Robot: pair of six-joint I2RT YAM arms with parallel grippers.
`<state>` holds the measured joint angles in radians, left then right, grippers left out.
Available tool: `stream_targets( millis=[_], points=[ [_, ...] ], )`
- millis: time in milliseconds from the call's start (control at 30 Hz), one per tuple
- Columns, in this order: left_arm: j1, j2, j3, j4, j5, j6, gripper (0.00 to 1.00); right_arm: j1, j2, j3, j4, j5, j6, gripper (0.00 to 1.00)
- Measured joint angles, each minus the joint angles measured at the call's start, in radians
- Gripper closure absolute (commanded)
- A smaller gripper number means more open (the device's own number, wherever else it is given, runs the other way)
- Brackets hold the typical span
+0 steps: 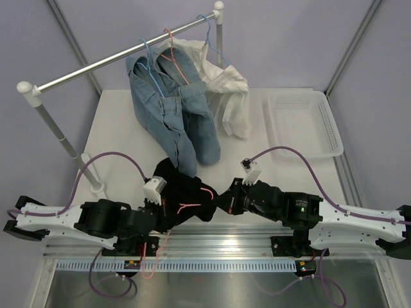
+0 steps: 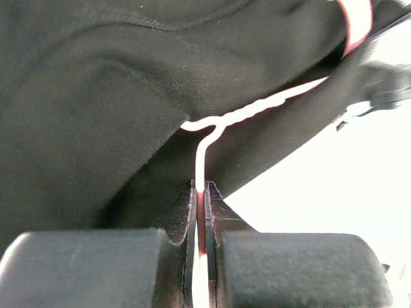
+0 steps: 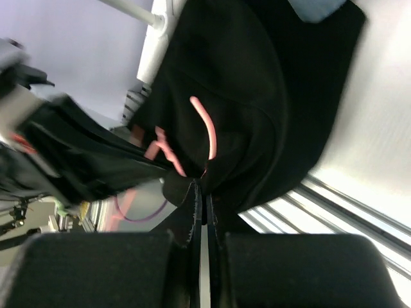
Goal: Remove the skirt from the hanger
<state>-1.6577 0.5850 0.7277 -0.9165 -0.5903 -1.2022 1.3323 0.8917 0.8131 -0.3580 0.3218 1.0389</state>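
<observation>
The black skirt (image 1: pixel 186 192) is held bunched above the table's near edge between my two arms, with the pink wire hanger (image 1: pixel 187 206) still threaded inside it. My left gripper (image 1: pixel 168 209) is shut on the hanger's neck wire (image 2: pixel 200 168), just below the twisted part, and the skirt (image 2: pixel 96 96) fills the view beyond. My right gripper (image 1: pixel 223 199) is shut on a fold of the skirt (image 3: pixel 276 96) at its right side. A curved piece of the hanger (image 3: pixel 207 126) shows just beyond the right gripper (image 3: pixel 201 190).
Blue jeans (image 1: pixel 170 109) and a white shirt (image 1: pixel 228 90) hang from the clothes rail (image 1: pixel 96 64) at the back. The rail's post (image 1: pixel 64 144) stands at the left. A white basket (image 1: pixel 302 122) sits at the right.
</observation>
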Motion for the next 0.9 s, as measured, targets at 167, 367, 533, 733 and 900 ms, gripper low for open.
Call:
stream_targets(
  millis=[167, 367, 533, 733, 900],
  points=[
    [0.000, -0.087, 0.070, -0.024, -0.036, 0.034, 1.00, 0.001, -0.023, -0.065, 0.013, -0.029, -0.022, 1.00],
    [0.000, -0.110, 0.133, 0.024, -0.068, 0.093, 1.00, 0.001, 0.031, -0.088, 0.031, -0.061, -0.060, 1.00],
    [0.000, -0.033, 0.151, 0.059, -0.071, 0.127, 1.00, 0.001, 0.087, -0.048, 0.034, -0.078, -0.098, 1.00],
    [0.000, -0.017, 0.155, 0.163, 0.019, 0.200, 1.00, -0.003, 0.143, 0.083, -0.069, 0.022, -0.101, 1.00],
    [0.000, -0.042, 0.156, 0.290, 0.161, 0.247, 1.00, -0.112, 0.134, 0.165, -0.176, 0.086, -0.140, 1.00]
  ],
)
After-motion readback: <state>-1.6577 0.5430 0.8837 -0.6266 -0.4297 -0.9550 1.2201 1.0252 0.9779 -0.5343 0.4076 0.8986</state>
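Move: Some 9 cm ahead, 7 cm to the right and slightly below the left hand, which grips one shoulder wire of the hanger, lies the middle of the black skirt; the hanger's hook pokes out about 8 cm ahead and 13 cm right, level with this hand. The jeans' leg ends are roughly 19 cm ahead, 9 cm right and 8 cm lower. From the right hand, which pinches the skirt's edge, the skirt's middle is about 9 cm left, 4 cm ahead and 9 cm below. Drawing the hanger up out of the skirt, the left hand keeps its wire shut in the fingers and rises about 12 cm, drifting right and, late on, back, while its fingertips tip up some 20 degrees and swing clockwise. The right hand keeps its pinch on the skirt's edge, first sinks nearly 5 cm, then comes back up and carries the skirt forward about 6 cm, away from the hanger hand. ##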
